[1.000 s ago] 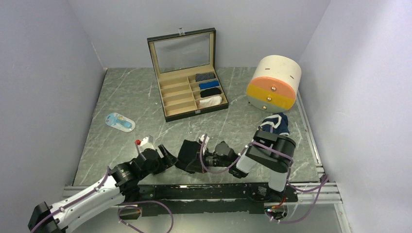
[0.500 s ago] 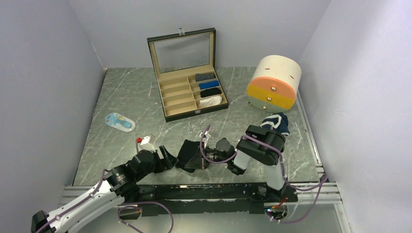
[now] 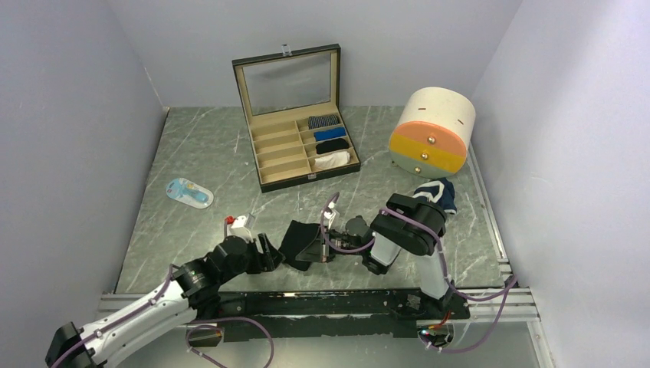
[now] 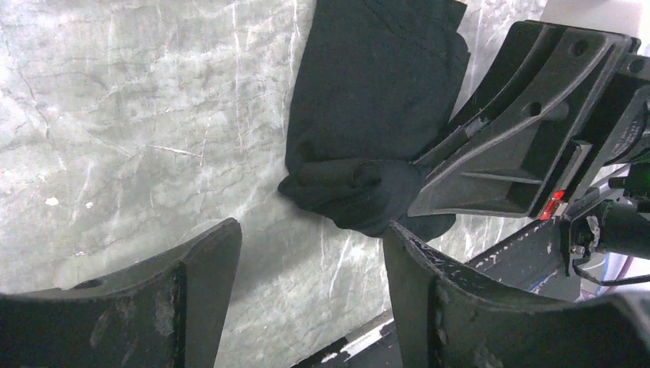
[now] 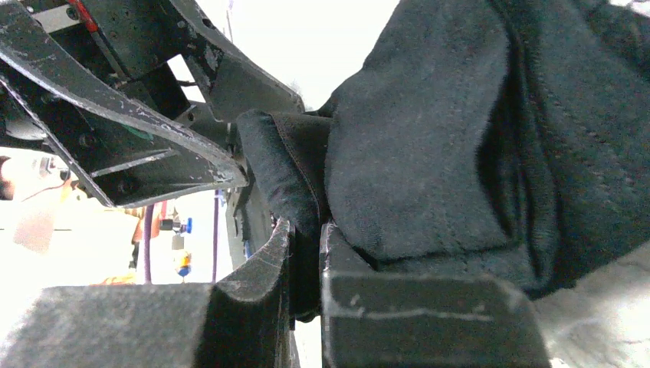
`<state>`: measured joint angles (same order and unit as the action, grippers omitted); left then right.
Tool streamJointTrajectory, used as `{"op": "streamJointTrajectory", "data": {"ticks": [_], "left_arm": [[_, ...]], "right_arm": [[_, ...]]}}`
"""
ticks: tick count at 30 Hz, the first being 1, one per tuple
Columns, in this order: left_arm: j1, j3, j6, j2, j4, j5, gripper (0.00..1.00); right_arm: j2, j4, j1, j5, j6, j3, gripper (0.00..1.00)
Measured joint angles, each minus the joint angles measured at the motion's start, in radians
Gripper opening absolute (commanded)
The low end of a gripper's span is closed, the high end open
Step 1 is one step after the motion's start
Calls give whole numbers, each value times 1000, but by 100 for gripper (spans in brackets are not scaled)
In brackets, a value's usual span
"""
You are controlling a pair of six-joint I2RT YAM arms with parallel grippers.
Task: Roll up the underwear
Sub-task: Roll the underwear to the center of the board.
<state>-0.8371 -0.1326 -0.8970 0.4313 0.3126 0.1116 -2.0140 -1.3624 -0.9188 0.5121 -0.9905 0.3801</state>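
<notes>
The black underwear (image 3: 297,239) lies near the table's front edge, its near end bunched into a loose roll (image 4: 360,188). My right gripper (image 3: 320,247) is shut on that bunched edge, and black cloth (image 5: 429,153) is pinched between its jaws (image 5: 306,230). My left gripper (image 3: 274,253) stands open just left of the garment. Its fingertips (image 4: 310,230) are a little short of the roll, with bare table between them. The navy underwear with white trim (image 3: 437,192) lies crumpled at the right, behind the right arm.
An open compartment box (image 3: 270,157) at the back holds several rolled cloths. A round white drawer unit (image 3: 431,130) stands at the back right. A small blue and white object (image 3: 189,192) lies at the left. The metal rail (image 3: 306,295) runs along the front edge.
My left gripper has moved right, closer to the black underwear, still open. The right gripper has shifted slightly right and back, still holding the cloth's edge.
</notes>
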Motion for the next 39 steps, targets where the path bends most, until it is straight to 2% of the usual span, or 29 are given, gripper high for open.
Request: {"op": "streamJointTrajectory", "data": {"ticks": [9,13,21,28,32,39], "left_arm": [[1,19,0,175,-200,7,75],[1,24,-29,245,-288,24,71],[1,32,-122,387,-430,51,60],[1,7,-133,523,-529,43,53],[2,-7,-131,575,-563,40,53],[3,-38,-118,636,-581,35,52]], "right_arm": [[2,13,8,-5,-6,0,5],[7,32,12,-5,-5,3,9],[43,63,17,-12,19,0,27],[188,277,17,-47,135,3,47],[296,458,17,-80,219,16,52],[519,800,-7,-210,431,54,53]]}}
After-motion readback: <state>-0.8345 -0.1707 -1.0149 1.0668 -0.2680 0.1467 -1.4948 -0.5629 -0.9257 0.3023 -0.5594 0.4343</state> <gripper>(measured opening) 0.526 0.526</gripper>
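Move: Some 6 cm to the left hand's right, about 3 cm ahead and 3 cm below, lies the middle of the underwear, its near end turned over into a roll. The right hand already pinches that rolled near end, with the underwear's middle about 3 cm straight ahead of it and 1 cm lower. From the left hand, the open box is roughly 27 cm ahead and 8 cm right; the blue packet is about 17 cm ahead and 24 cm left. Sweeping forward and right about 6 cm over the table while sinking 2 cm, the left hand comes to the rolled end and narrows its fingers from about three-quarters to half open, straddling the roll's left part. The right hand keeps its pinch almost in place, then opens to about half, lets go and backs off right, forward and up some 5 cm, its fingers tilting downward. ##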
